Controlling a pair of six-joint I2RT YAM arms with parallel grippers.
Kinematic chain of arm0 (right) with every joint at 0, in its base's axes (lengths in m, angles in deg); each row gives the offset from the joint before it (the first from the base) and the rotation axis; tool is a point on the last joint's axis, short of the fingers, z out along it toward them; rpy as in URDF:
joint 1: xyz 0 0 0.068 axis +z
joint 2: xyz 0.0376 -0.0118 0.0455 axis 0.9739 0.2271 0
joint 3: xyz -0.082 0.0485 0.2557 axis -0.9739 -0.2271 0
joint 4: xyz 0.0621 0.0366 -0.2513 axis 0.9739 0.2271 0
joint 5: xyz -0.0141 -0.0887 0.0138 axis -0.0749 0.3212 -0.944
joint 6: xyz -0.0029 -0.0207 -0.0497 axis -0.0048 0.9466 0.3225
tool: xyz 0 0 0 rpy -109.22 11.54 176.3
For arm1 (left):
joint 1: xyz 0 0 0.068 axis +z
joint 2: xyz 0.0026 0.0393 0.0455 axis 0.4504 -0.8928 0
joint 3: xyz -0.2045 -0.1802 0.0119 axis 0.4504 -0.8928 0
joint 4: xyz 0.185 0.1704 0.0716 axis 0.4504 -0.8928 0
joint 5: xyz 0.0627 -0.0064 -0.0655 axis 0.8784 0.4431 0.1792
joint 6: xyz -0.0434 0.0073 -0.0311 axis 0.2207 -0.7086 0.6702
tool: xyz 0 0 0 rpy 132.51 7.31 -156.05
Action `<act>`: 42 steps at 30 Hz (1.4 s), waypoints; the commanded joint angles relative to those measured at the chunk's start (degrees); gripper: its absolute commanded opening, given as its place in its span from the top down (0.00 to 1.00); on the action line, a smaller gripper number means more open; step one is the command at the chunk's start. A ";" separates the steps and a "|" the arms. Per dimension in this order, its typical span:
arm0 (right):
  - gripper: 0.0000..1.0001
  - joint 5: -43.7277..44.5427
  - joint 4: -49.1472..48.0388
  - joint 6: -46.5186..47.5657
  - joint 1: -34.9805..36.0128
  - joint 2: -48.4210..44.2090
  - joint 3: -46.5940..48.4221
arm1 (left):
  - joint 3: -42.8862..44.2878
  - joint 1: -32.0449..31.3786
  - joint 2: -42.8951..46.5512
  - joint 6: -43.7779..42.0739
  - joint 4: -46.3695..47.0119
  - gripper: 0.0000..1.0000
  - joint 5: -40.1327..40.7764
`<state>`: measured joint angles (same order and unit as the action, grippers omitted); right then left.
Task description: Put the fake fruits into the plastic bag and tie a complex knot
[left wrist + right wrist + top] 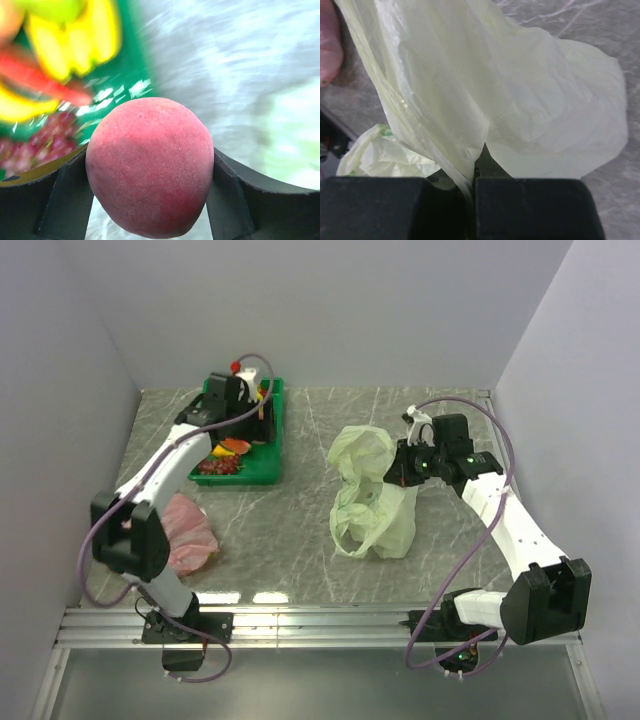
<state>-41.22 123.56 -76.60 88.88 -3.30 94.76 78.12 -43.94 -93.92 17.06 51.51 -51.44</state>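
Note:
A red-pink peach (150, 160) fills the left wrist view, pressed on both sides by the black fingers of my left gripper (150, 197), which is shut on it. That gripper (243, 400) hangs over the green tray (272, 474), where blurred yellow bananas (75, 45), dark red grapes (42, 142) and a red slice (40, 75) lie. The pale green plastic bag (372, 502) stands crumpled at the table's middle right. My right gripper (402, 466) is shut on a fold of the plastic bag (520, 100), and the film runs down between its closed jaws (472, 182).
A pink plastic bag (188, 530) lies on the marbled table by the left arm. Grapes (218, 466) and an orange-red piece (235, 447) sit at the tray's near end. Grey walls close in the left, back and right sides.

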 commanded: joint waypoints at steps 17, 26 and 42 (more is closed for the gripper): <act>1.00 -10.38 -12.18 -18.26 0.21 6.67 -0.65 | 3.75 -17.19 11.87 -8.55 6.19 0.87 -29.54; 1.00 -8.27 -13.15 -18.88 0.56 8.00 -1.09 | 1.64 -22.91 7.84 -11.11 5.76 0.73 -21.03; 1.00 -7.75 -11.65 -18.17 0.64 10.19 -0.30 | 5.15 -23.52 1.50 -14.10 4.26 0.36 -23.30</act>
<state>-48.83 112.65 -94.76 89.02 5.88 93.45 80.52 -66.99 -95.42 4.47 54.72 -71.44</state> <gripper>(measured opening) 0.007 0.782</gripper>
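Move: The left hand, already holding the peach, has the plastic bag's mouth about 21 cm to its right, 8 cm back and 7 cm below. The green tray's middle lies some 7 cm ahead, 6 cm left and 15 cm below; the right gripper is about 26 cm to the right and 10 cm back, at similar height. For the right hand, pinching the rim, the mouth lies about 4 cm ahead, 4 cm left and 8 cm down. Up by about 13 cm and away from the tray, then rightward and back in one quick arc, the left hand carries the peach towards the bag, yawing some 45 degrees clockwise, then sinks steeply, edging forward, into the bag's mouth, grip kept. The right hand keeps its pinch on the rim, shifting left towards the peach while first rising, then dipping and rolling its left side up. ##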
